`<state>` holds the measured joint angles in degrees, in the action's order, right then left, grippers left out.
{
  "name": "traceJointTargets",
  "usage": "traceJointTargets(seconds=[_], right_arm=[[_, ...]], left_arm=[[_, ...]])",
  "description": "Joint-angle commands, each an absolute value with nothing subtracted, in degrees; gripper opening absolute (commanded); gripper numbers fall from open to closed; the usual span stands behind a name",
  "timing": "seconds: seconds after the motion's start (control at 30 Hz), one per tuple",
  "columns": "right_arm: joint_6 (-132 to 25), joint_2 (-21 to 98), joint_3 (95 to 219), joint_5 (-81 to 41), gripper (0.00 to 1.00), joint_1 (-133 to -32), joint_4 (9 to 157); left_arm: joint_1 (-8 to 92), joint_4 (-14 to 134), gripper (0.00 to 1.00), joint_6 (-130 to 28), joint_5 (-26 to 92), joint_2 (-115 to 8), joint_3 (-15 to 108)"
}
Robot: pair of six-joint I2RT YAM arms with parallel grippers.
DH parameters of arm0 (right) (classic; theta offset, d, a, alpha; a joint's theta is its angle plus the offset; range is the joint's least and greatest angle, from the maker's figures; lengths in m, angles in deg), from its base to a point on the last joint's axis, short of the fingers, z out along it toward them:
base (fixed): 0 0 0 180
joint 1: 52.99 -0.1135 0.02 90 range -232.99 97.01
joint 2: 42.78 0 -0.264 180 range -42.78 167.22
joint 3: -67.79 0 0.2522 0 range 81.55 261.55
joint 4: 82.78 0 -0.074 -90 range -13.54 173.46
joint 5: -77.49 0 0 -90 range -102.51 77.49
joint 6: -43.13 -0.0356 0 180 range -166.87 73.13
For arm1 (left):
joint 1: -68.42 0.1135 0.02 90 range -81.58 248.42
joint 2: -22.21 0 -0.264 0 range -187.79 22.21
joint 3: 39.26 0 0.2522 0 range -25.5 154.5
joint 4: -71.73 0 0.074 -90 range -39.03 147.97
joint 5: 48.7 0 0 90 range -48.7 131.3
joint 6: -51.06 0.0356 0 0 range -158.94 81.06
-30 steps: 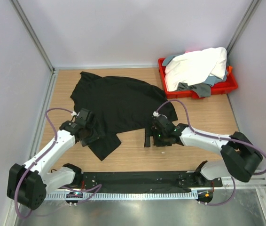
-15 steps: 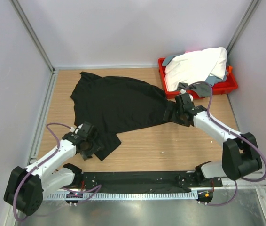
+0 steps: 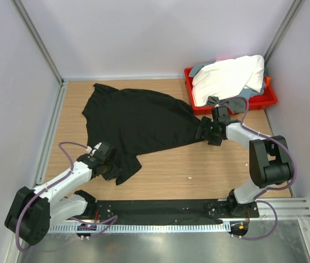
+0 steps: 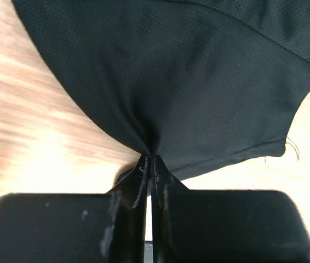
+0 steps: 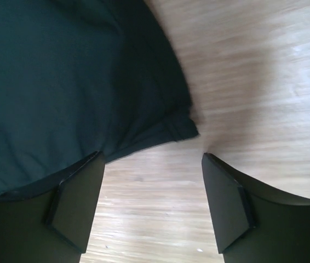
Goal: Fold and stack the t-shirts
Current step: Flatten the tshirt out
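Note:
A black t-shirt [image 3: 136, 119] lies spread on the wooden table. My left gripper [image 3: 113, 167] is shut on its near-left edge, the black fabric [image 4: 188, 87] pinched between the fingertips [image 4: 151, 160]. My right gripper [image 3: 203, 131] stands open over the shirt's right corner [image 5: 177, 129], one finger [image 5: 75, 200] over the cloth, the other [image 5: 226, 200] over bare wood. A white t-shirt [image 3: 229, 76] and a grey t-shirt [image 3: 233, 103] are heaped in the red tray [image 3: 267, 100] at the back right.
Grey walls close in the table on the left, back and right. A metal rail [image 3: 45, 148] runs along the left edge. The arm bases sit on a black bar [image 3: 155, 209] at the near edge.
My left gripper slid toward the near edge of the shirt and shut on it. My right arm swung from the table's middle out to the shirt's right corner, still open.

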<state>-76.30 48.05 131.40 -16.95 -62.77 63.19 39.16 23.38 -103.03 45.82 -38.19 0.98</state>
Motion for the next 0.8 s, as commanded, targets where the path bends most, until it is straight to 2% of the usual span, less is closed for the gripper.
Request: traceJointTargets(seconds=[0.0, 0.13, 0.23, 0.43, 0.53, 0.6, 0.63, 0.73, 0.77], right_arm=[[-76.4, 50.21, 131.04, -21.47, 0.77, -62.84, 68.42], [-76.31, 52.14, 130.33, -21.65, 0.72, -62.92, 70.19], [-76.49, 53.46, 129.98, -21.56, 0.64, -62.92, 70.98], [-76.58, 54.6, 130.51, -20.07, 0.44, -62.75, 71.07], [-76.4, 55.04, 130.51, -20.77, 0.27, -62.75, 71.68], [-76.05, 55.31, 130.6, -21.29, 0.2, -62.75, 71.77], [-75.88, 55.4, 130.6, -21.38, 0.12, -62.75, 71.86], [-75.79, 55.4, 130.51, -21.82, 0.01, -62.75, 72.03], [-75.79, 55.22, 130.42, -22.0, 0.02, -62.75, 72.12]], left_arm=[[38.89, 19.76, 0.0, -103.01, 47.97, -35.1, 2.62], [38.89, 14.29, 0.0, -102.66, 50.0, -30.36, 5.43], [38.97, 11.92, 0.0, -102.75, 50.44, -28.07, 5.96], [38.97, 9.89, 0.0, -102.83, 50.8, -25.87, 5.96], [38.97, 9.63, 0.0, -103.01, 50.79, -25.25, 6.31], [38.97, 8.93, 0.0, -102.75, 51.14, -24.9, 7.19], [38.97, 8.58, 0.0, -102.57, 51.41, -24.81, 7.72], [38.97, 6.56, 0.0, -101.78, 52.99, -24.63, 10.0], [38.97, 5.68, 0.0, -101.52, 53.43, -24.46, 10.53]])
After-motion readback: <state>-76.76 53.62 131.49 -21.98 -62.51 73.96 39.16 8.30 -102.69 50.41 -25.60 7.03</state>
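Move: The black shirt's right corner lies about 3 cm ahead of the open right hand, 2 cm to its left and 2 cm below. The red bin's middle is some 24 cm ahead and 11 cm to the right of that hand. The left hand already pinches the hem of the shirt's near-left sleeve at its fingertips; that sleeve's free hem corner lies roughly 12 cm to its right and 4 cm farther out. Forward and a little left, low over the table, the right hand slides its open fingers about 3 cm onto the shirt's right corner, sinks slightly, and shuts them to pinch the cloth. Meanwhile the left hand keeps its grip on the sleeve hem and lifts it about 5 cm, drifting some 2 cm left. ##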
